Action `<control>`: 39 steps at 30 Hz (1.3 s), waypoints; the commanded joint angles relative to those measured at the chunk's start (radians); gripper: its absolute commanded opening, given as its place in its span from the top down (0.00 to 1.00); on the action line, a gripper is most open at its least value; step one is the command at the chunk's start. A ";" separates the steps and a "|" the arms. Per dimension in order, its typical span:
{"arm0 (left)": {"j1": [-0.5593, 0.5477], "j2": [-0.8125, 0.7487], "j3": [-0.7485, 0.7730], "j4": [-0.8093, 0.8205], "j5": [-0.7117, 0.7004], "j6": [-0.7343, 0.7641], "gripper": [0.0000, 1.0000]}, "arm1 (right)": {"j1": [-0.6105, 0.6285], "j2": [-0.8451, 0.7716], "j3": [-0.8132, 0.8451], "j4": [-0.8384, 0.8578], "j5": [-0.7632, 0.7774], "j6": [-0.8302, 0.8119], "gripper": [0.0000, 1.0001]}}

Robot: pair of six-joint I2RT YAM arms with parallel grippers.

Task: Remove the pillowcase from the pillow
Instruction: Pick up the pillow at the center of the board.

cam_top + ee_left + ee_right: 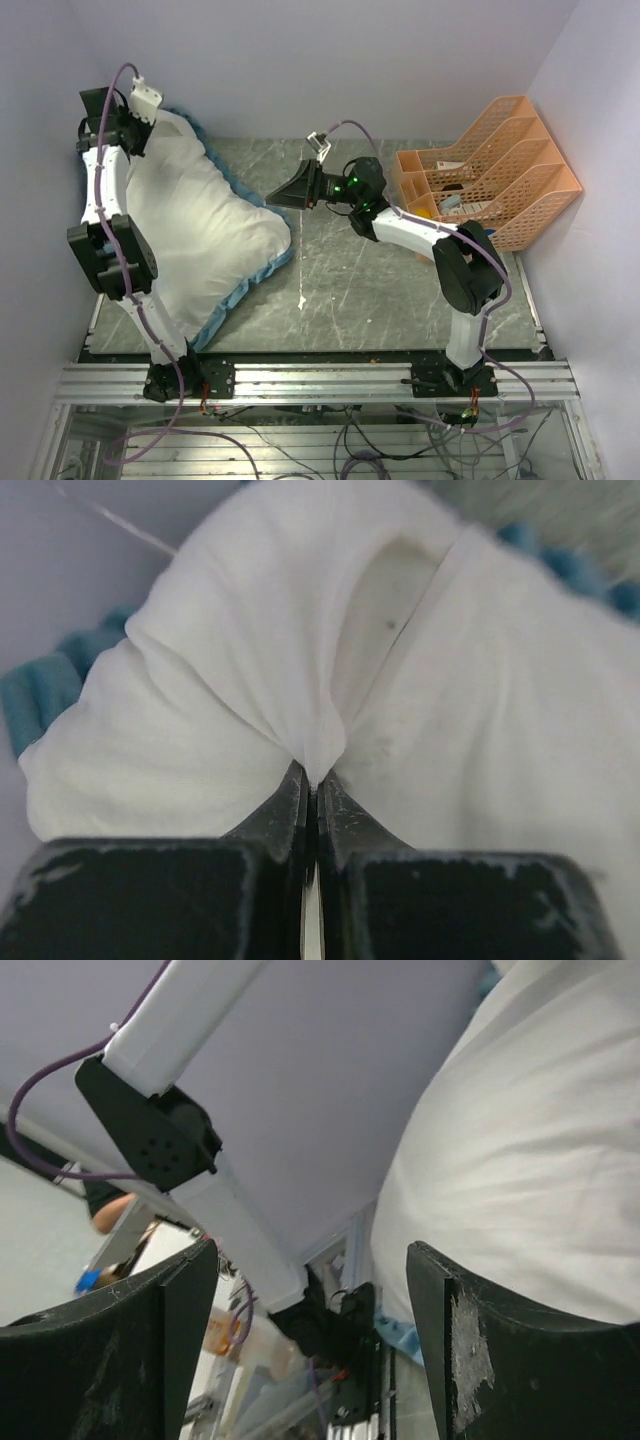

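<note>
The pillowcase (210, 230) lies white side out on the left of the table, its teal ruffle (250, 280) along the edge. My left gripper (148, 132) sits at its far left corner. In the left wrist view this gripper (315, 780) is shut on a pinched fold of the white pillowcase (220, 680). A slit beside the fold shows the off-white pillow (385, 600) with a small dark speck. My right gripper (290, 190) hovers open just off the cover's right corner. In its wrist view the right gripper (310, 1250) holds nothing, with the white pillowcase (520, 1160) to its right.
An orange file rack (490, 165) holding a few items stands at the back right. Lilac walls close in the left, back and right sides. Grey marbled table (400, 290) lies between the cover and the right arm's base. The left arm (180, 1150) shows in the right wrist view.
</note>
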 commanded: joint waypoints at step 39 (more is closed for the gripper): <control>-0.121 -0.933 0.088 -0.891 0.886 -0.068 0.93 | 0.216 -0.668 -0.185 -0.444 0.018 -0.537 0.29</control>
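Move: My left hand already pinches the white side of the pillow near its far-left corner; the pillow's middle lies about 18 cm back, 19 cm right and 14 cm below that hand. The board's centre, where it is wanted, is some 17 cm back, 48 cm right and 22 cm below. From my open right hand, the pillow's middle is about 4 cm ahead, 19 cm left and 22 cm down, with the board's centre roughly 5 cm ahead, 12 cm right and 30 cm down. Keeping the pinched white cloth shut in my left fingers, I haul it up first, then sweep it back and to my right, about 35 cm back, 25 across and over 20 up, swinging the wrist some 45 degrees clockwise so the fingers face my right hand. I draw my right hand back about 16 cm and up 11, drifting right and rolling the still-open fingers about 30 degrees beside the pillow's right edge. ##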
